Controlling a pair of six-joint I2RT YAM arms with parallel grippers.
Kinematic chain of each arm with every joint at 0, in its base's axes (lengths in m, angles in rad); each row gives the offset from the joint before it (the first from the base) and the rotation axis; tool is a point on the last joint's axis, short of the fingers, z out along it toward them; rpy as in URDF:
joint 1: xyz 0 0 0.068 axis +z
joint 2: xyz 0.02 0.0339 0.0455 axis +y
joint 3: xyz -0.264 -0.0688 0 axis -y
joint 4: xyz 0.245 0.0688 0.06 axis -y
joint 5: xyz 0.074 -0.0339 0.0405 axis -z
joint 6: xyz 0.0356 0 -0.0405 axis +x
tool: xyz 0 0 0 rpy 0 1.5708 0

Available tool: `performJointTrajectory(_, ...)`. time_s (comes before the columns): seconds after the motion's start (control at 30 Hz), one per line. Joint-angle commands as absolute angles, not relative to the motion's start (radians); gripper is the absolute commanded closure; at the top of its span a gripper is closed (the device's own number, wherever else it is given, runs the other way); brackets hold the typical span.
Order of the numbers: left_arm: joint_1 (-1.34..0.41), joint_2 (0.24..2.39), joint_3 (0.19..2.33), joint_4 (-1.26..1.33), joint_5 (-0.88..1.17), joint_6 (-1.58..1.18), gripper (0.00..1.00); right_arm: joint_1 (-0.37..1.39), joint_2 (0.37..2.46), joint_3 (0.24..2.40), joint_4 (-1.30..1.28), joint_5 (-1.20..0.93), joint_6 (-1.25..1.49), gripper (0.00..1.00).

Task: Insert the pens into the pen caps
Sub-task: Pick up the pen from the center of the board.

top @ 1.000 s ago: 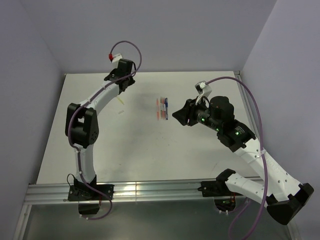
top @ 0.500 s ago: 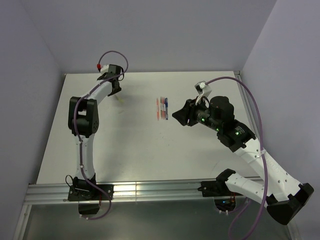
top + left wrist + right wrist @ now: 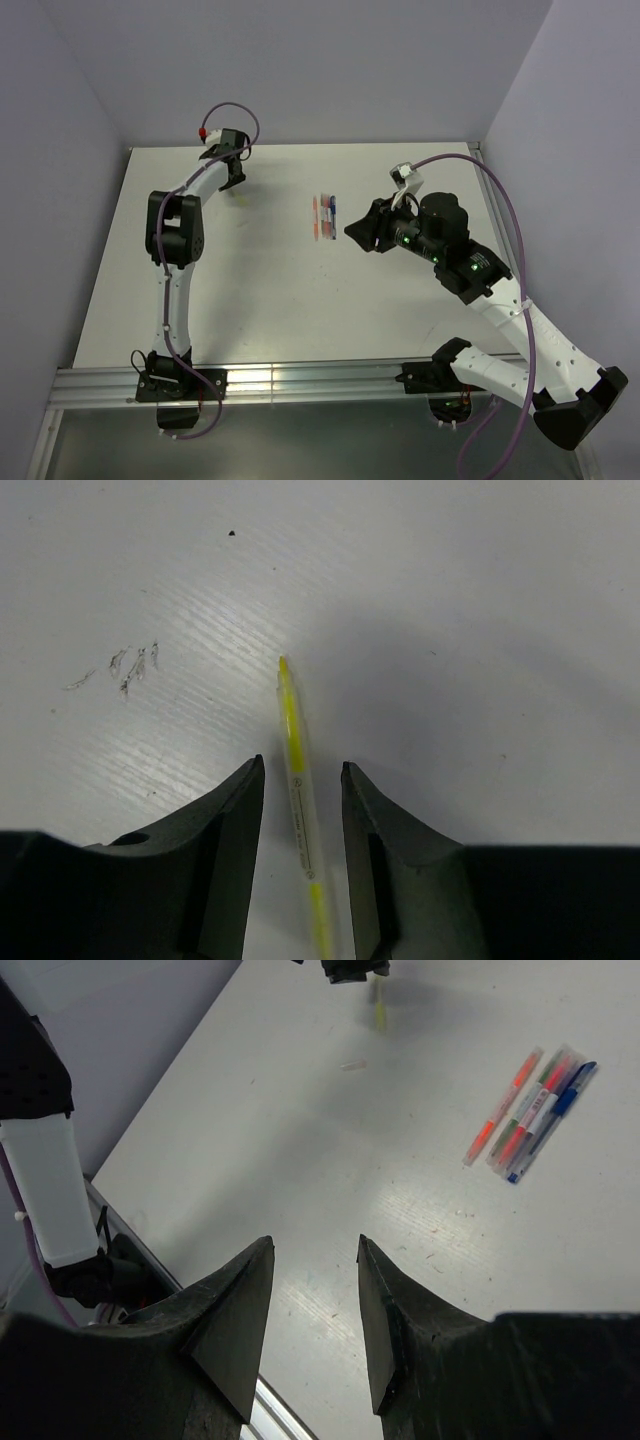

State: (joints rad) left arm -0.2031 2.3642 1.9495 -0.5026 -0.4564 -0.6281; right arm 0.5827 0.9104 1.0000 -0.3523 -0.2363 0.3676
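A yellow pen (image 3: pixel 296 780) with a clear barrel lies flat on the white table (image 3: pixel 480 630), and my left gripper (image 3: pixel 300 765) stands open astride it, with a gap between the pen and each finger. From above, the left gripper (image 3: pixel 233 180) is at the far left of the table. Several more pens (image 3: pixel 325 215) in orange, red, pink and dark blue lie side by side at the table's middle, also in the right wrist view as pens (image 3: pixel 530 1115). My right gripper (image 3: pixel 350 232) hovers open and empty just right of them. A small clear pen cap (image 3: pixel 352 1064) lies apart.
Grey walls close the table on the left, back and right. An aluminium rail (image 3: pixel 300 380) runs along the near edge by the arm bases. The left arm's elbow (image 3: pixel 175 235) stands high over the table's left side.
The left arm has lowered its wrist toward the table and shifted it slightly left, with its jaws a little wider. The right arm and the pens have not moved.
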Motion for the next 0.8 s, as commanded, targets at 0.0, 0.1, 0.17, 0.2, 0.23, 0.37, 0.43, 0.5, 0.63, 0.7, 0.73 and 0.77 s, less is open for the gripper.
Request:
performJointTrajectory(0.0,-0.196,2.385,2.014,-0.515,-0.440,-0.621,0.59,0.581,0.887,0.991,-0.330,-0.232,0.350,0.53)
performJointTrajectory(0.1,-0.196,2.390,2.013,-0.514,-0.443,-0.630,0.60,0.581,0.890,0.991,-0.330,-0.235,0.350,0.53)
performJointTrajectory(0.17,-0.196,2.391,2.014,-0.520,-0.449,-0.632,0.60,0.581,0.890,0.989,-0.330,-0.238,0.350,0.53)
performJointTrajectory(0.2,-0.196,2.398,2.017,-0.526,-0.452,-0.635,0.59,0.580,0.890,0.988,-0.328,-0.238,0.350,0.53)
performJointTrajectory(0.23,-0.196,2.399,2.016,-0.528,-0.448,-0.635,0.59,0.581,0.890,0.988,-0.328,-0.239,0.351,0.53)
performJointTrajectory(0.37,-0.193,2.398,2.008,-0.526,-0.443,-0.635,0.60,0.580,0.888,0.985,-0.327,-0.241,0.350,0.53)
performJointTrajectory(0.43,-0.193,2.402,2.009,-0.531,-0.442,-0.635,0.62,0.581,0.888,0.985,-0.328,-0.241,0.351,0.53)
performJointTrajectory(0.5,-0.193,2.405,2.013,-0.532,-0.439,-0.635,0.66,0.581,0.887,0.985,-0.328,-0.241,0.351,0.53)
performJointTrajectory(0.63,-0.193,2.410,2.002,-0.532,-0.428,-0.637,0.76,0.581,0.888,0.985,-0.330,-0.241,0.351,0.53)
performJointTrajectory(0.7,-0.193,2.407,1.994,-0.526,-0.420,-0.641,0.89,0.581,0.888,0.985,-0.328,-0.239,0.350,0.53)
performJointTrajectory(0.73,-0.193,2.404,1.984,-0.526,-0.411,-0.641,0.93,0.581,0.888,0.983,-0.330,-0.239,0.350,0.53)
performJointTrajectory(0.77,-0.193,2.398,1.977,-0.519,-0.407,-0.641,0.97,0.581,0.890,0.983,-0.330,-0.239,0.350,0.53)
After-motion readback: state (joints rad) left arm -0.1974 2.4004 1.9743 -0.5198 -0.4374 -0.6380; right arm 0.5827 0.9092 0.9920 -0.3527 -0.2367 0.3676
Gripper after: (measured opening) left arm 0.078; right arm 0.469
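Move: The yellow pen lies on the board right under my left fingers. Its middle is about 2 cm below, 2 cm back and 1 cm to the right, with its bare tip pointing forward and left. Its clear cap lies some 11 cm back and 3 cm right. The orange pen is about 22 cm right and 8 cm back, with the blue pen 4 cm farther right. From my right hand the yellow pen is roughly 32 cm ahead, 30 cm left and 28 cm below. With my left fingers already open astride the yellow pen, I ease straight down about 1.5 cm, the wrist all but unturned. Then, nearly in place, I shut the fingers from a bit under half open to almost closed, pinching the barrel just behind the yellow front section. ##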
